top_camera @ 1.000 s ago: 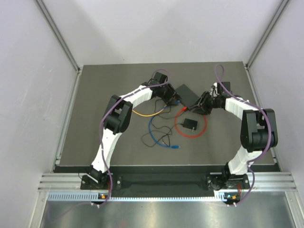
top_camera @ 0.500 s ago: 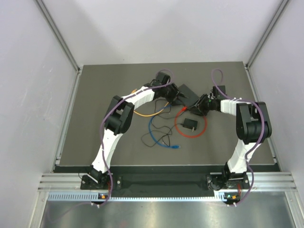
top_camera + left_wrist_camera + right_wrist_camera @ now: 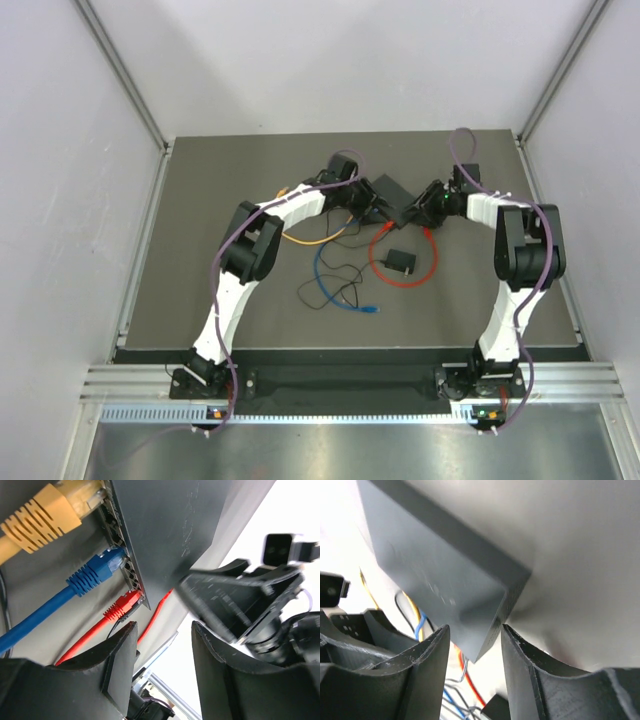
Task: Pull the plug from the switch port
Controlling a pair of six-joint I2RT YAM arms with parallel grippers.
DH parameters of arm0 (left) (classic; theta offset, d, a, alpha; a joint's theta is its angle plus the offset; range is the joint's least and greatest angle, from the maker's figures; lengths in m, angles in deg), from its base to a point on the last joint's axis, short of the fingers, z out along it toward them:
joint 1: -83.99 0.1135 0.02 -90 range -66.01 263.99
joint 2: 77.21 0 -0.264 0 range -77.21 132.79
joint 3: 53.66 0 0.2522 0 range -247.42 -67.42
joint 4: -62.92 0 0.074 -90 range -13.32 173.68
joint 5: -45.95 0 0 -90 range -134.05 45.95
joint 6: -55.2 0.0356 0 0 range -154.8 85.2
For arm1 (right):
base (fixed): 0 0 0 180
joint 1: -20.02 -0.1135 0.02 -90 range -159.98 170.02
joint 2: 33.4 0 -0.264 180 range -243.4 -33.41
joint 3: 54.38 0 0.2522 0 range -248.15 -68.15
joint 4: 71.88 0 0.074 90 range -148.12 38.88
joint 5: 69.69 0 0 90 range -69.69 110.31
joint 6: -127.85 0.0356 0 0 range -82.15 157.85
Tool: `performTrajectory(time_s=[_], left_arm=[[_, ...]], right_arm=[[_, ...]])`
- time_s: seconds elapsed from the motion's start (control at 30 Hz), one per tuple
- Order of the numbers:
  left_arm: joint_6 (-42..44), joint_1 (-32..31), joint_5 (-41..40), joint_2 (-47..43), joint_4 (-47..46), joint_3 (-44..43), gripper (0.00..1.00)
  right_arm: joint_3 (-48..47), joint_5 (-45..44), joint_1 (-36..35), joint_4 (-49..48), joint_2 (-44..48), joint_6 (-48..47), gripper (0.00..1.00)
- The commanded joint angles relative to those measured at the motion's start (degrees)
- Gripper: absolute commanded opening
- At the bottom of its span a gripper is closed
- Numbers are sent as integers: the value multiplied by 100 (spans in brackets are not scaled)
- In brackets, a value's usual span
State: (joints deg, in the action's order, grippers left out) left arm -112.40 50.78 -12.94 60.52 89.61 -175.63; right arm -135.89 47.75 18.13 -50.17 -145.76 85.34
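The switch (image 3: 393, 196) is a flat black box lying at the middle back of the table. Along its port edge in the left wrist view sit a yellow plug (image 3: 75, 497), a blue plug (image 3: 107, 562) and a red plug (image 3: 125, 605), all seated in sockets. My left gripper (image 3: 162, 630) is open just below the red plug, with nothing between its fingers. It hovers at the switch's left edge (image 3: 368, 207). My right gripper (image 3: 474, 632) is open astride the switch's near corner (image 3: 490, 625), with gaps on both sides.
A small black power adapter (image 3: 400, 262) lies inside a red cable loop (image 3: 432, 262) in front of the switch. Blue cable (image 3: 330, 290) and thin black wire coil toward the table's middle. A yellow cable (image 3: 305, 240) runs left under my left arm.
My right arm swung toward the back and its jaws widened around the switch corner. My left gripper shifted slightly along the port edge, its opening unchanged.
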Motion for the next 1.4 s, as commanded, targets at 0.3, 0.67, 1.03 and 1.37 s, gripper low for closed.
performTrajectory(time_s=[0.3, 0.67, 1.03, 1.37], left_arm=[[2061, 165, -507, -176, 1403, -929, 52], [3691, 754, -318, 201, 2443, -1634, 47], [3718, 1053, 605, 394, 1336, -1467, 45], [4156, 1168, 1274, 790, 351, -1476, 48]], right_arm=[[338, 428, -47, 445, 854, -838, 52], [790, 842, -303, -4, 961, -644, 47], [-107, 666, -321, 743, 768, -1259, 47], [-871, 605, -303, 1051, 294, -1488, 47]])
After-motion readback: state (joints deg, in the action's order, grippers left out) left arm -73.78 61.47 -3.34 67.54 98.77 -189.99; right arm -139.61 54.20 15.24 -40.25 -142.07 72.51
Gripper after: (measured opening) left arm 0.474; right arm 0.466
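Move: The yellow plug, still in the switch port, sits about 5 cm to the left of the left hand, 2 cm back and some 6 cm below. The blue plug is 2 cm left and 4 cm back; the switch's middle is about 3 cm right, level ahead. From the right hand, the switch lies about 8 cm left, 1 cm ahead and 2 cm lower; the red plug is 9 cm left and 6 cm back, and the loose red end 7 cm back, 1 cm right. Swing the open left gripper left and forward, arching slightly up and down again, to end about 8 cm left and 6.5 cm forward, off the switch, the wrist turning some 30 degrees overall, partly clockwise. Nudge the open right gripper forward, draw it back about 9 cm and a little left, then bring it forward again, rising, turned some 15 degrees counter-clockwise. ##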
